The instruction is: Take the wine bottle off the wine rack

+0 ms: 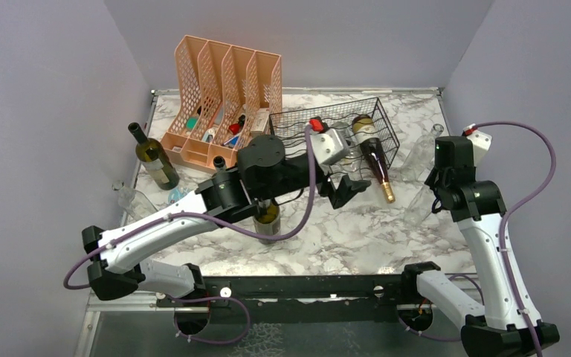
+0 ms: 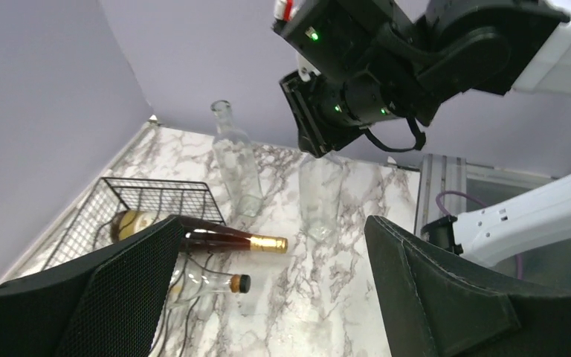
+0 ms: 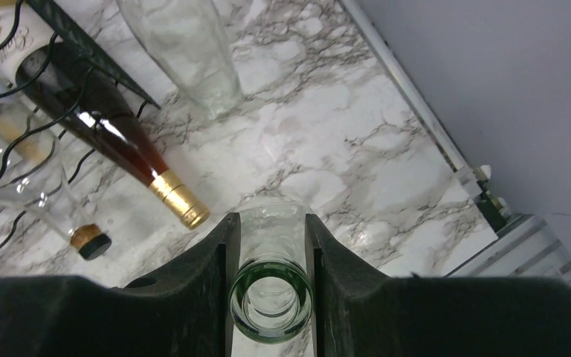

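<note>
The black wire wine rack (image 1: 327, 123) sits at the back centre of the marble table. In it lies a dark wine bottle (image 1: 375, 158) with a gold foil neck poking out over the front edge, and beside it a clear corked bottle (image 2: 193, 286). My left gripper (image 1: 346, 187) hovers open just in front of the rack with nothing between its fingers (image 2: 119, 290). My right gripper (image 3: 271, 245) is shut on the neck of a clear, green-rimmed bottle (image 3: 271, 297) that stands upright on the table right of the rack (image 1: 418, 208).
A second clear bottle (image 1: 421, 152) stands by the rack's right side. A peach file organiser (image 1: 223, 97) is at the back left, with a dark green bottle (image 1: 154, 156) in front of it. Another bottle (image 1: 268, 217) stands under my left arm. A clear bottle (image 1: 137, 199) stands at the left edge.
</note>
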You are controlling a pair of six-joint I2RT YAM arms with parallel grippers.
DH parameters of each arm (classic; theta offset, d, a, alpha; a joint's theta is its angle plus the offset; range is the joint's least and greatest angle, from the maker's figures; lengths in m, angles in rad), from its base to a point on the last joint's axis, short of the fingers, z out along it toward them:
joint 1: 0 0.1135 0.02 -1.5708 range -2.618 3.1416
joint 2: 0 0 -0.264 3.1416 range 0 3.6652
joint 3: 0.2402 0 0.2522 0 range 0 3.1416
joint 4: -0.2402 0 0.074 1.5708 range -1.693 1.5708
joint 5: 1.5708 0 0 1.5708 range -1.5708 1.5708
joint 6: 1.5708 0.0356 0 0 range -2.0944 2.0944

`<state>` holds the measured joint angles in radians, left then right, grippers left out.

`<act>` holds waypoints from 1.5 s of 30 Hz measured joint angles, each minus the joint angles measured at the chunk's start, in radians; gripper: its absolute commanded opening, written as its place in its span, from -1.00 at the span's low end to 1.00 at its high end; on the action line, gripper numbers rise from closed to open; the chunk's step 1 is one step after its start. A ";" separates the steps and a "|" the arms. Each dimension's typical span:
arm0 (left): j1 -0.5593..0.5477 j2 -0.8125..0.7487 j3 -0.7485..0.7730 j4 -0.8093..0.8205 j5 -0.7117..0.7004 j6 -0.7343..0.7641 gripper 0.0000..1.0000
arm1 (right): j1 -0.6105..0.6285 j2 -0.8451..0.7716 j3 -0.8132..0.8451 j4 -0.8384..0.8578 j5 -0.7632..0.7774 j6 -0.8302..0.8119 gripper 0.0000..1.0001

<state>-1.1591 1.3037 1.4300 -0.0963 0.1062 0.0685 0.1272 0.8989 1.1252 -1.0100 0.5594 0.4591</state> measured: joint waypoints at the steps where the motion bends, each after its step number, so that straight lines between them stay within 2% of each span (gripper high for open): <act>1: 0.000 -0.017 0.009 -0.019 -0.015 0.002 0.99 | 0.000 0.001 -0.001 0.008 0.018 -0.006 -0.98; 5: 0.002 -0.076 0.041 -0.080 -0.082 0.011 0.99 | 0.000 -0.016 -0.048 0.092 0.074 -0.038 -0.98; 12: 0.006 -0.140 0.101 -0.161 -0.171 0.018 0.99 | 0.000 -0.047 -0.122 0.200 0.083 -0.068 -0.94; 15: 0.006 -0.150 0.121 -0.186 -0.202 0.016 0.99 | 0.000 -0.040 -0.126 0.218 0.083 -0.067 -0.66; 19: 0.006 -0.151 0.134 -0.208 -0.224 0.010 0.99 | 0.000 -0.034 -0.127 0.229 0.084 -0.066 -0.16; 21: 0.006 -0.151 0.134 -0.220 -0.231 0.006 0.99 | 0.000 -0.034 -0.127 0.229 0.087 -0.063 -0.02; 29: 0.006 -0.144 0.163 -0.243 -0.235 0.003 0.99 | 0.000 -0.033 -0.127 0.231 0.120 -0.063 0.28; 33: 0.006 -0.140 0.175 -0.243 -0.236 0.003 0.99 | 0.000 -0.033 -0.126 0.230 0.127 -0.072 0.65; 37: 0.006 -0.127 0.187 -0.248 -0.246 0.006 0.99 | 0.000 -0.024 -0.058 0.196 0.115 -0.095 0.86; 41: 0.015 -0.086 0.257 -0.298 -0.302 0.040 0.99 | 0.000 -0.028 0.096 0.192 0.003 -0.158 1.00; 45: 0.060 -0.071 0.323 -0.314 -0.372 0.091 0.99 | -0.002 -0.050 0.266 0.202 -0.200 -0.259 1.00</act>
<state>-1.0996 1.2327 1.7527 -0.4099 -0.2653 0.1596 0.1249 0.8494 1.3914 -0.8078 0.3595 0.2001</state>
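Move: My right hand holds the glass bottle by its neck. The bottle's middle is about 12 cm below my fingers, and the table spot it goes to is some 2 cm ahead, 2 cm right and 25 cm down. The standing glass bottle is about 13 cm ahead, level sideways; the dark bottle is roughly 14 ahead, 11 left. From my empty left hand, the held bottle is about 24 cm right, 6 ahead and 29 below. I ease the glass bottle's neck about 2 cm forward and 2 cm right with a slight wrist tilt, then open my right fingers wide, come free of the neck and rise about 14 cm, swinging left and tipping the fingertips up. My left hand, already open, backs away left and up by about 10 cm, pauses, then heads forward and farther left, turning some 25 degrees counter-clockwise. ##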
